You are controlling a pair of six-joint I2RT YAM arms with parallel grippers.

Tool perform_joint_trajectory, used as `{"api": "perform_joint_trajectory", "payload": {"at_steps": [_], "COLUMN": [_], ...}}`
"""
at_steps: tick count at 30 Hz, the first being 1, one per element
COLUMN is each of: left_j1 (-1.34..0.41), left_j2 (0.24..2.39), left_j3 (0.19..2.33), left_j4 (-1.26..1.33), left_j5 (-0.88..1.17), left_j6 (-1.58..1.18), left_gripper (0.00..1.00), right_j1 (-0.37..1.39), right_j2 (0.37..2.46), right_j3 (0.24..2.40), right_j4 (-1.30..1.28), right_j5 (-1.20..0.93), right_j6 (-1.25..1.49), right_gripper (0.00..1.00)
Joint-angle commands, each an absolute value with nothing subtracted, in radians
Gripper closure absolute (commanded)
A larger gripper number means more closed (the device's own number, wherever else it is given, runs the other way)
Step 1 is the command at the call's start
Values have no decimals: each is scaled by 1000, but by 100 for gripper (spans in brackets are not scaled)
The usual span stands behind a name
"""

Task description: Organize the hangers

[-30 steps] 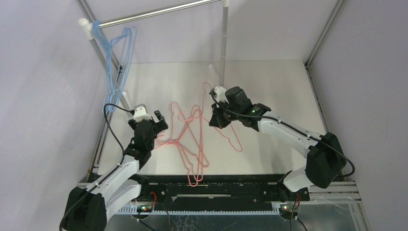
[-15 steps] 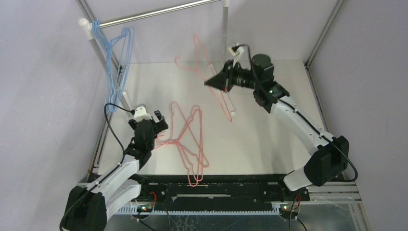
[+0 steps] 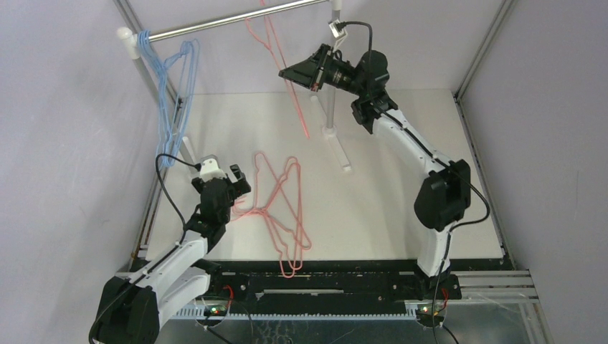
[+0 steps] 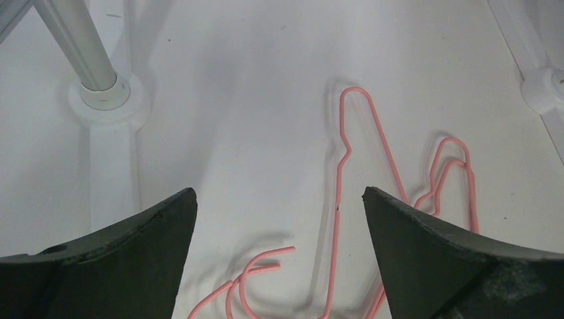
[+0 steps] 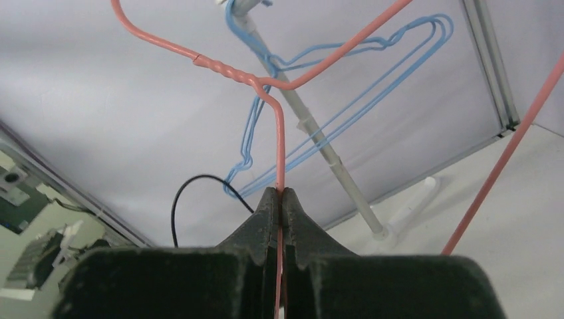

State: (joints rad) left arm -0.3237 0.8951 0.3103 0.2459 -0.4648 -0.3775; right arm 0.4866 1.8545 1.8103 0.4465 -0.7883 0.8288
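My right gripper (image 3: pixel 282 72) is raised high near the silver rail (image 3: pixel 229 20) and is shut on a pink hanger (image 3: pixel 298 107). That hanger dangles clear of the table, its top reaching up past the rail. In the right wrist view the jaws (image 5: pixel 280 194) pinch the pink hanger's wire (image 5: pixel 280 146) just below its twisted neck. Several light blue hangers (image 3: pixel 176 93) hang at the rail's left end, also seen as blue hangers (image 5: pixel 346 53). More pink hangers (image 3: pixel 283 208) lie tangled on the table. My left gripper (image 3: pixel 239 182) hovers open over their left side, with nothing between its jaws (image 4: pixel 278 193).
The rail's white posts stand on the table: the left post's base (image 4: pixel 100 93) lies close ahead of my left gripper, and the right post (image 3: pixel 331 107) stands right beside my right arm. Walls close in on both sides.
My right arm lifted its pink hanger off the table, up and back-left to the rail. The left arm and the hangers on the table stayed still.
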Motion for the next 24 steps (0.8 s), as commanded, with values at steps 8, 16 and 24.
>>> {"api": "perform_joint_trajectory", "payload": {"at_steps": [8,16,24], "left_j1": [-316,-316,-316], "left_j2": [877,874,871], "left_j3": [310,314,314], "left_j4": [291,292,292], "left_j5": [-433,-429,-426], "left_j6": [-392,-385,-383], "left_gripper": [0,1,0], "right_j1": [497,563,609], "right_j2": [2039,2144,2217], "right_j3": [2109,2239,2330], "right_j4": [630,443,353], "right_j5": [-688,-583,-540], "right_j6": [978,860,801], "right_gripper": [100,100,100]}}
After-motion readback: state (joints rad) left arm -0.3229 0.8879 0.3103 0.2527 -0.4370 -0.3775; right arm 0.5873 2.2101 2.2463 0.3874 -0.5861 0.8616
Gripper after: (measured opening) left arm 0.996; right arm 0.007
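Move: The pink hanger is already pinched in the right hand, and the stretch of rail it is meant for lies about 6 cm ahead, 8 cm to the left and some 15 cm above that hand. The blue hangers hang roughly 5 cm back and 31 cm left, near hand height. The right post stands about 9 cm ahead and 14 cm right. From the idle left hand the same rail stretch is around 14 cm ahead, 7 cm right and 48 cm up. The pink hanger, still pinched in the shut right fingers, is carried forward with a rise of about 3 cm, bringing its hook end up to the rail. The right hand then swings mostly left along the rail while sinking about 4 cm, ending some 7 cm left and 6 cm forward of its start. The wrist turns by less than ten degrees. ##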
